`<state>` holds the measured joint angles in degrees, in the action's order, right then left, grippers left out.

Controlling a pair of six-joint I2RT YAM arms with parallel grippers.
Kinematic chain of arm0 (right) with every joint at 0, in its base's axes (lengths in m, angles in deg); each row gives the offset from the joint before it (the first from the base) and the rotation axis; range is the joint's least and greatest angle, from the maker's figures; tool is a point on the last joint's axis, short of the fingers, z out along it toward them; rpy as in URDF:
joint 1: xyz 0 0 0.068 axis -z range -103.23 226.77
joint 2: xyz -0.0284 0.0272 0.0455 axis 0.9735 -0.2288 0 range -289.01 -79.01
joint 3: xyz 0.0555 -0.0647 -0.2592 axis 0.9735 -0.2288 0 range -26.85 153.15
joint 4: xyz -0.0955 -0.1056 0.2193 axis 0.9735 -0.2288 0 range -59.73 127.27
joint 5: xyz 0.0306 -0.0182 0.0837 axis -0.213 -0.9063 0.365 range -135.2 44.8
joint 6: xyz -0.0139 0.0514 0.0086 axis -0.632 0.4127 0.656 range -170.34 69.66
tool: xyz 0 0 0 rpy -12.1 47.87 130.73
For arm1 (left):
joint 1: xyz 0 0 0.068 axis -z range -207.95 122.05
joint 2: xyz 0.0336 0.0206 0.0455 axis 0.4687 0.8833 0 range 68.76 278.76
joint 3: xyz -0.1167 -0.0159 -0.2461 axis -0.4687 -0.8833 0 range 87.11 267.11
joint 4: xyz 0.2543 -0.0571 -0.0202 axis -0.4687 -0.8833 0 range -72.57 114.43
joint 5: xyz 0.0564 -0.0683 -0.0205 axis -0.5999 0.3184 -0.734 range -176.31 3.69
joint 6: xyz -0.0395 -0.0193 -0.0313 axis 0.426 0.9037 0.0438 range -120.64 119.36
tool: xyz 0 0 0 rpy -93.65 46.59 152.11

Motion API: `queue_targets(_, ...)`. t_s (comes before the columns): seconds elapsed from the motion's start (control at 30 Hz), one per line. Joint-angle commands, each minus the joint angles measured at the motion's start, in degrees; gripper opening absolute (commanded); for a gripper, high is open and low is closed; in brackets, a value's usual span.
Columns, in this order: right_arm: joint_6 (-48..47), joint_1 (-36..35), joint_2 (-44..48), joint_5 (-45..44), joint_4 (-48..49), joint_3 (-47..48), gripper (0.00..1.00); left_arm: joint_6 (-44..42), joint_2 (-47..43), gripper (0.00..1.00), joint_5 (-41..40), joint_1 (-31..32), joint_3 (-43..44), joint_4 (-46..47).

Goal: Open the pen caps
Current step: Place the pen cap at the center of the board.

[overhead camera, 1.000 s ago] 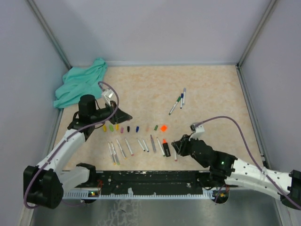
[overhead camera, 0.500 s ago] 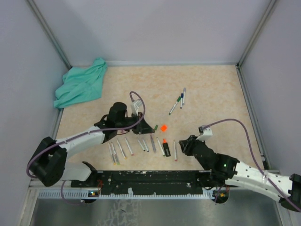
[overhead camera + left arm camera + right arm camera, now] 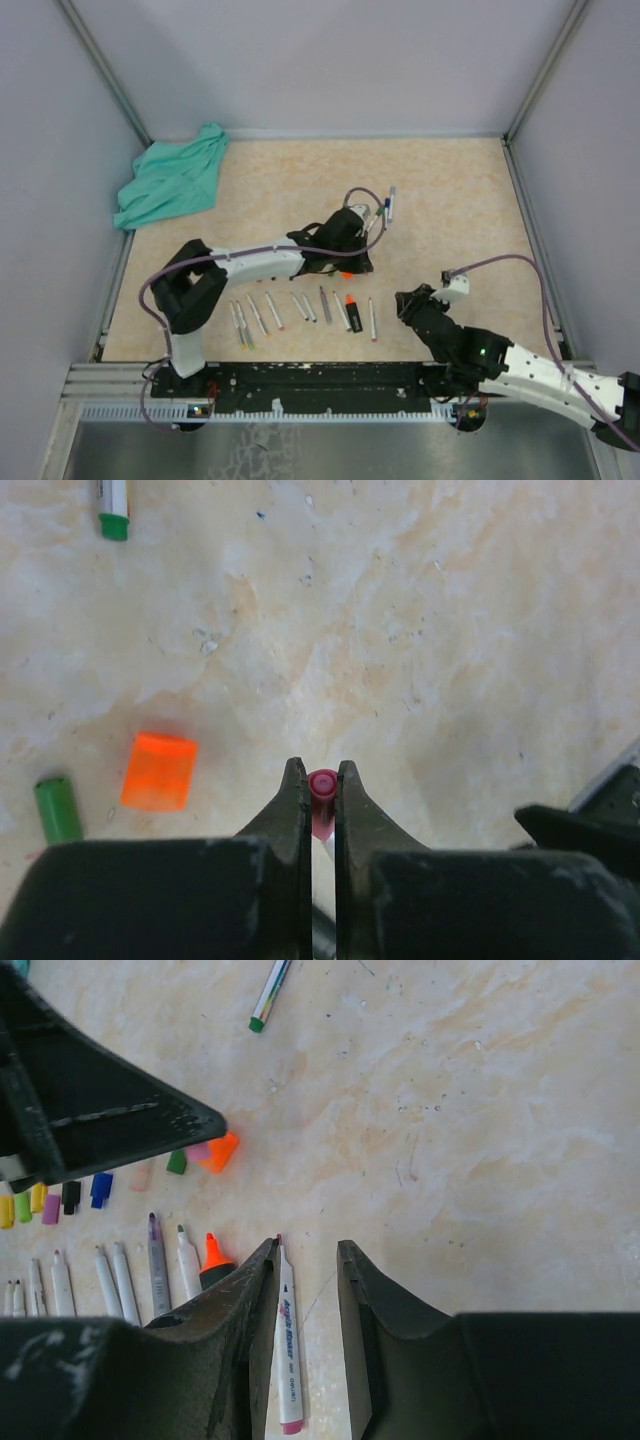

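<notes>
My left gripper (image 3: 322, 780) is shut on a small pink pen cap (image 3: 322, 792), its round end showing between the tips. In the top view this gripper (image 3: 352, 258) hangs over the right end of the row of pen caps. An orange cap (image 3: 159, 771) and a green cap (image 3: 58, 809) lie just to its left. More caps (image 3: 70, 1196) continue that row in black, blue, purple and yellow. My right gripper (image 3: 307, 1250) is open above a white uncapped pen (image 3: 288, 1350) lying on the table close to its left finger.
A row of uncapped pens (image 3: 290, 310) lies near the front edge, with an orange highlighter (image 3: 212, 1260) among them. Capped pens (image 3: 380, 212) lie farther back on the right. A teal cloth (image 3: 170, 180) is bunched in the back left corner.
My left arm swung right along the cap row, from about its middle to beside the orange cap. My right gripper drew back to the right, away from the white pen.
</notes>
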<state>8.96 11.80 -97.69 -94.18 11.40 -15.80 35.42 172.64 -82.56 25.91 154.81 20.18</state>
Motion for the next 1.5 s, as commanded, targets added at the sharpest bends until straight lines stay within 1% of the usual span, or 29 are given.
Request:
queue_targets(0.0, 3.20, 0.30, 3.06, -4.83, -1.25, 2.72, 0.30, 1.86, 7.74, 0.03, -10.34, 1.87, 10.50, -14.67)
queue_targets(0.1, 3.10, 0.29, 5.17, -4.88, -2.59, 2.82, 0.30, 1.42, 11.35, 0.04, -11.15, 2.58, 14.22, -16.11)
queue_targets(0.23, 2.87, 0.29, 7.56, -4.50, -3.74, 2.75, 0.30, 0.52, 14.78, 0.10, -13.07, 3.07, 18.07, -18.03)
queue_targets(0.33, 2.61, 0.33, 7.80, -3.89, -3.66, 2.66, 0.30, -0.07, 16.38, 0.19, -13.53, 3.03, 19.62, -18.78)
queue_targets(0.43, 2.58, 0.30, 7.52, -3.45, -3.41, 2.66, 0.30, -0.42, 17.61, 0.22, -13.24, 3.09, 20.76, -19.54)
queue_targets(0.6, 2.63, 0.29, 7.54, -3.00, -3.27, 2.75, 0.30, -0.76, 17.07, 0.30, -13.79, 3.09, 20.74, -19.86)
queue_targets(0.77, 2.53, 0.34, 7.52, -2.56, -3.31, 2.84, 0.30, -2.70, 15.00, 0.34, -14.89, 3.00, 21.79, -20.10)
queue_targets(0.83, 2.38, 0.37, 7.58, -2.26, -3.39, 3.00, 0.30, -4.41, 13.81, 0.34, -15.79, 3.00, 22.53, -20.13)
queue_targets(0.97, 1.58, 0.33, 7.84, -1.47, -3.31, 3.10, 0.30, -10.49, 10.76, 0.42, -19.94, 2.87, 22.70, -17.57)
queue_targets(1.0, 1.22, 0.31, 7.98, -1.21, -3.19, 3.17, 0.30, -12.71, 10.17, 0.45, -20.60, 2.72, 22.48, -16.53)
queue_targets(1.07, 0.49, 0.30, 8.32, -0.81, -3.02, 3.06, 0.30, -17.98, 9.50, 0.54, -21.09, 2.25, 21.84, -14.51)
queue_targets(1.13, -0.27, 0.31, 8.78, -0.34, -2.74, 2.89, 0.30, -23.06, 9.59, 0.67, -21.29, 1.46, 21.71, -13.03)
queue_targets(1.17, -0.62, 0.33, 9.05, -0.07, -2.51, 2.76, 0.30, -25.52, 9.97, 0.72, -20.98, 0.97, 21.98, -12.56)
queue_targets(1.2, -1.08, 0.29, 9.33, 0.34, -2.27, 2.69, 0.30, -27.89, 10.48, 0.75, -20.18, 0.13, 22.47, -12.51)
queue_targets(1.27, -1.94, 0.30, 9.89, 0.93, -1.81, 2.45, 0.30, -30.84, 12.33, 0.75, -16.69, -1.53, 24.74, -13.78)
queue_targets(1.37, -3.63, 0.30, 10.91, 2.25, -1.03, 2.08, 0.30, -32.29, 16.36, 0.74, -8.74, -4.66, 30.15, -17.97)
queue_targets(1.47, -5.90, 0.30, 11.99, 3.81, -0.41, 1.80, 0.30, -32.54, 20.18, 0.66, -2.20, -7.08, 35.32, -20.60)
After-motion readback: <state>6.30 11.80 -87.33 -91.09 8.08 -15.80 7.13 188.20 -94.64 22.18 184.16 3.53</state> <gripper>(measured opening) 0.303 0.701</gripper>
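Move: The spot for the pink cap held in the left hand lies about 2 cm ahead, 1 cm right and 6 cm below it. At about that same depth, the orange cap is 4 cm to the hand's left and 2 cm ahead, the green cap 8 cm left and 3 cm ahead; the green pen lies some 14 cm ahead, 2 cm right. From the right hand the spot is roughly 6 cm ahead, 7 cm left and 6 cm below. Left hand lowers the pink cap 6 cm, opens, then rises and reaches about 9 cm forward towards the green pen. ##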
